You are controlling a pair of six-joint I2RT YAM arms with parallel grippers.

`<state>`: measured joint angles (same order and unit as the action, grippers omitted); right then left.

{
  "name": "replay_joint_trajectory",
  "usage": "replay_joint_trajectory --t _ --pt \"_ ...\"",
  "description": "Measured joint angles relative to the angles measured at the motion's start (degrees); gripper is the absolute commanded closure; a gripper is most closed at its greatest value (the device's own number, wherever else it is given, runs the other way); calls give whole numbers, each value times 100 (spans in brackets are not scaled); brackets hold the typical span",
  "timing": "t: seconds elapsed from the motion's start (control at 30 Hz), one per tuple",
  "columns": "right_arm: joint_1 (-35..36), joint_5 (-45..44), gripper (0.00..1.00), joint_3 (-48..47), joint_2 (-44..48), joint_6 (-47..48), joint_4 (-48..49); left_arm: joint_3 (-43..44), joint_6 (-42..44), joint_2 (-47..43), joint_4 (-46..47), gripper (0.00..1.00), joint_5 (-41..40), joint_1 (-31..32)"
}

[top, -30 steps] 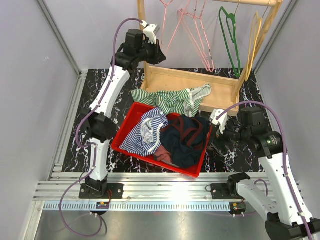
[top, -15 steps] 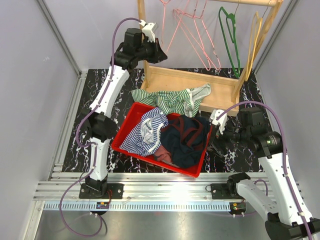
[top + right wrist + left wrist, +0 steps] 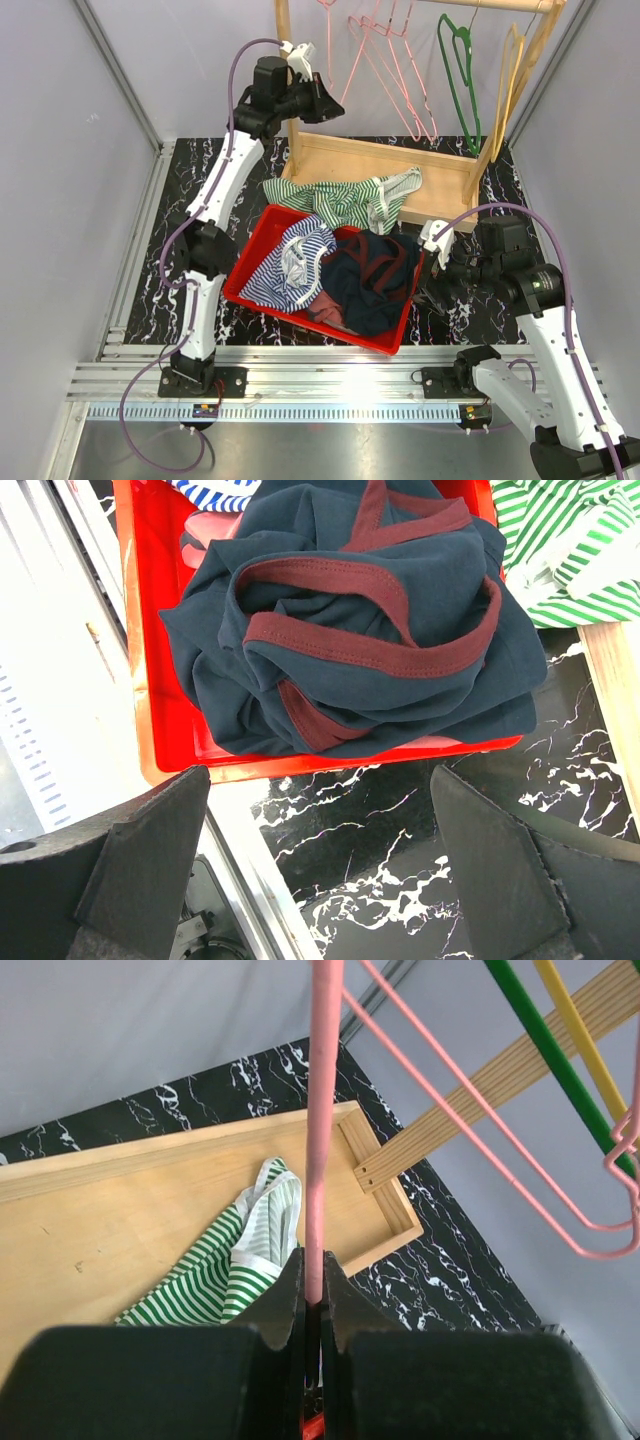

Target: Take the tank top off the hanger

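The green-and-white striped tank top (image 3: 350, 198) (image 3: 225, 1270) lies crumpled on the wooden rack base, off any hanger, its lower part draped toward the red bin. My left gripper (image 3: 335, 104) (image 3: 314, 1260) is raised beside the rack's left post. It is shut on the thin bar of a pink hanger (image 3: 352, 55) (image 3: 322, 1110), which runs up out of its jaws. My right gripper (image 3: 432, 285) (image 3: 320, 810) stands wide open over the black marble table just right of the bin, holding nothing. A corner of the striped top (image 3: 570, 550) shows in the right wrist view.
A red bin (image 3: 250, 265) (image 3: 135, 630) holds a navy top with maroon trim (image 3: 365, 275) (image 3: 350, 630) and a blue-striped garment (image 3: 295, 262). The wooden rack (image 3: 380, 160) carries more pink hangers (image 3: 405, 80), a green hanger (image 3: 462, 70) and a yellow hanger (image 3: 510, 75).
My left gripper has shifted right along the rack with the pink hanger still in it, and the pink hangers have swung. The right arm and the tank top have not moved.
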<state>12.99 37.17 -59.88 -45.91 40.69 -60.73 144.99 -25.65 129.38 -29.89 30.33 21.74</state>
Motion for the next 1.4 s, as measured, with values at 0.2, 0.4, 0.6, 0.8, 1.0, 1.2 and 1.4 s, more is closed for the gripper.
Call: replay_joint_trajectory --t 0.2,0.4,0.6,0.8,1.0,1.2,1.4 --pt "0 2 0 11 0 -2 4 0 -9 48 -44 100 87 17" --pt "0 4 0 20 2 -2 4 -28 17 48 -105 83 90 48" --pt "0 4 0 46 31 -2 4 -326 136 15 -149 51 -24 46" --pt "-4 2 0 61 90 0 4 -723 245 -249 -310 11 -234 46" --pt "-4 -68 0 66 125 -2 4 -1690 435 -1327 -229 1 -728 39" --pt "-13 -540 0 63 122 -81 20 -3008 811 -2723 79 1 -1200 39" --pt "-31 -1412 0 63 33 -264 302 -4437 1145 -3786 400 1 -1556 26"
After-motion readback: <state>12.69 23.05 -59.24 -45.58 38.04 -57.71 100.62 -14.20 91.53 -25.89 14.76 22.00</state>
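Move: The left gripper is still shut on the lower end of the pink hanger. The rail it is being returned to runs roughly 22 cm above and 5 cm ahead, neither left nor right. The other pink hangers hang about 16 cm right and 5 cm ahead; the left post stands some 10 cm left and 4 cm ahead. The striped tank top lies about 32 cm below, 5 cm right and 5 cm back. From the right hand, the rail spot is about 40 cm ahead, 26 cm left and 35 cm up. Lower the left gripper about 4 cm with the pink hanger, spreading the fingers wide on the way down to let go. Then draw it back and left about 10 cm each way, away from the other pink hangers, rising to just above its starting height and rolling its left side up slightly. Late on, ease the open right hand a few centimetres right and forward, turning clockwise. ##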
